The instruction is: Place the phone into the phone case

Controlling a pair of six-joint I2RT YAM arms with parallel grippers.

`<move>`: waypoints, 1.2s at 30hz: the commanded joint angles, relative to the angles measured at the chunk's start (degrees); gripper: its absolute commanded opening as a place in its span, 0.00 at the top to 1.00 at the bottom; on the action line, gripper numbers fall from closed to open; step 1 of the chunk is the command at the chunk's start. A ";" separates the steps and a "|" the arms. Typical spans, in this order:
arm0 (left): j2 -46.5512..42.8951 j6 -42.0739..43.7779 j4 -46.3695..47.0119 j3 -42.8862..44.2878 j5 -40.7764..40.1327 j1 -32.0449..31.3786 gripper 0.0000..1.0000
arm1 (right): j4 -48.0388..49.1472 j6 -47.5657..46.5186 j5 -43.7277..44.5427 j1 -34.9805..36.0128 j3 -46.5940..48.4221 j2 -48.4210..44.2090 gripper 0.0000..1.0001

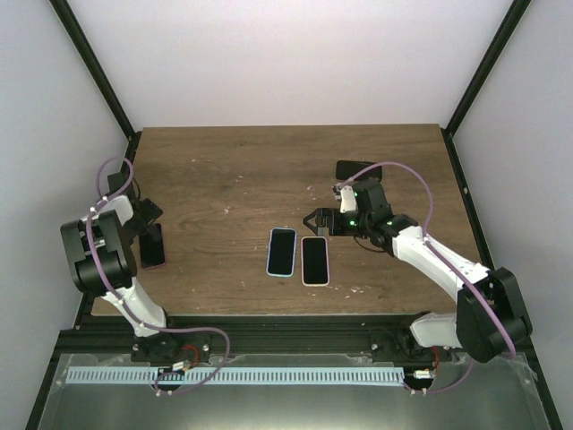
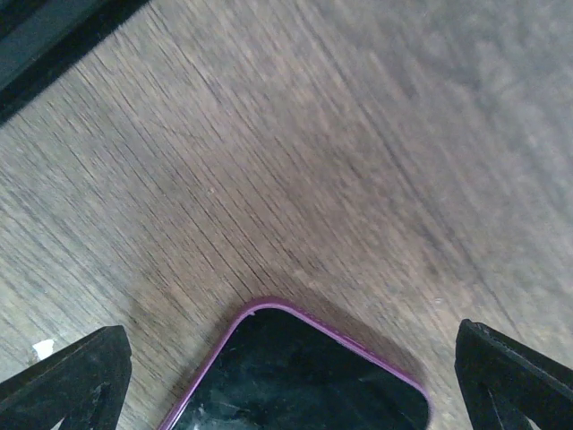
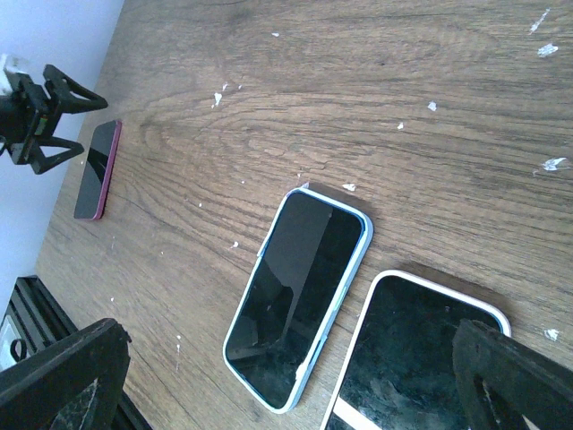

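Observation:
Three phones lie face up on the wooden table (image 1: 224, 170). One with a light blue case rim (image 1: 281, 252) (image 3: 300, 296) lies beside one with a white rim (image 1: 314, 261) (image 3: 412, 358), mid-table. My right gripper (image 1: 315, 220) (image 3: 286, 385) hangs open just behind them, and nothing is between its fingers (image 3: 63, 376). A phone with a purple rim (image 1: 153, 246) (image 2: 295, 376) (image 3: 97, 170) lies at the left edge. My left gripper (image 1: 150, 219) (image 2: 291, 385) is open low over its far end, fingers (image 2: 72, 376) apart on either side, not touching it.
A flat black object (image 1: 358, 168) lies at the back right, behind my right arm. Small white flecks dot the wood. Black frame posts stand at the table's corners, and a black rail (image 2: 45, 45) runs along its left edge.

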 commanded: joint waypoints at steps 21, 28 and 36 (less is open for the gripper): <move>1.88 -2.80 5.00 -6.58 13.79 -1.31 0.00 | -0.22 -1.32 -1.24 -3.03 -1.80 -6.92 0.00; 0.85 -4.24 5.83 -8.72 16.56 -6.19 0.00 | -0.11 -0.67 -0.46 -3.32 -2.86 -8.27 0.00; -3.51 -4.89 2.15 -8.07 6.66 -4.83 0.00 | 1.87 0.63 -1.86 -3.34 -4.37 -8.73 0.00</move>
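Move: The loose purple-edged phone lies flat, its far end almost under the open left fingers; its middle is about 8 cm back from that hand, level sideways, some 3 cm below. Nearest beyond it is the phone in the light-blue case, roughly 41 cm to the left hand's right and 11 cm back. From the right hand the loose phone is about 51 cm left, 2 cm back and 14 cm lower. Sinking just over 1 cm to the table with fingers kept wide open, the left hand then sweeps about 7 cm to the right, drifting slightly forward and tilting some 10 degrees, so that its left-side fingertip meets the phone's left long edge near the far end and pushes it along. The empty right hand rises 2 cm and eases 2 cm right. ##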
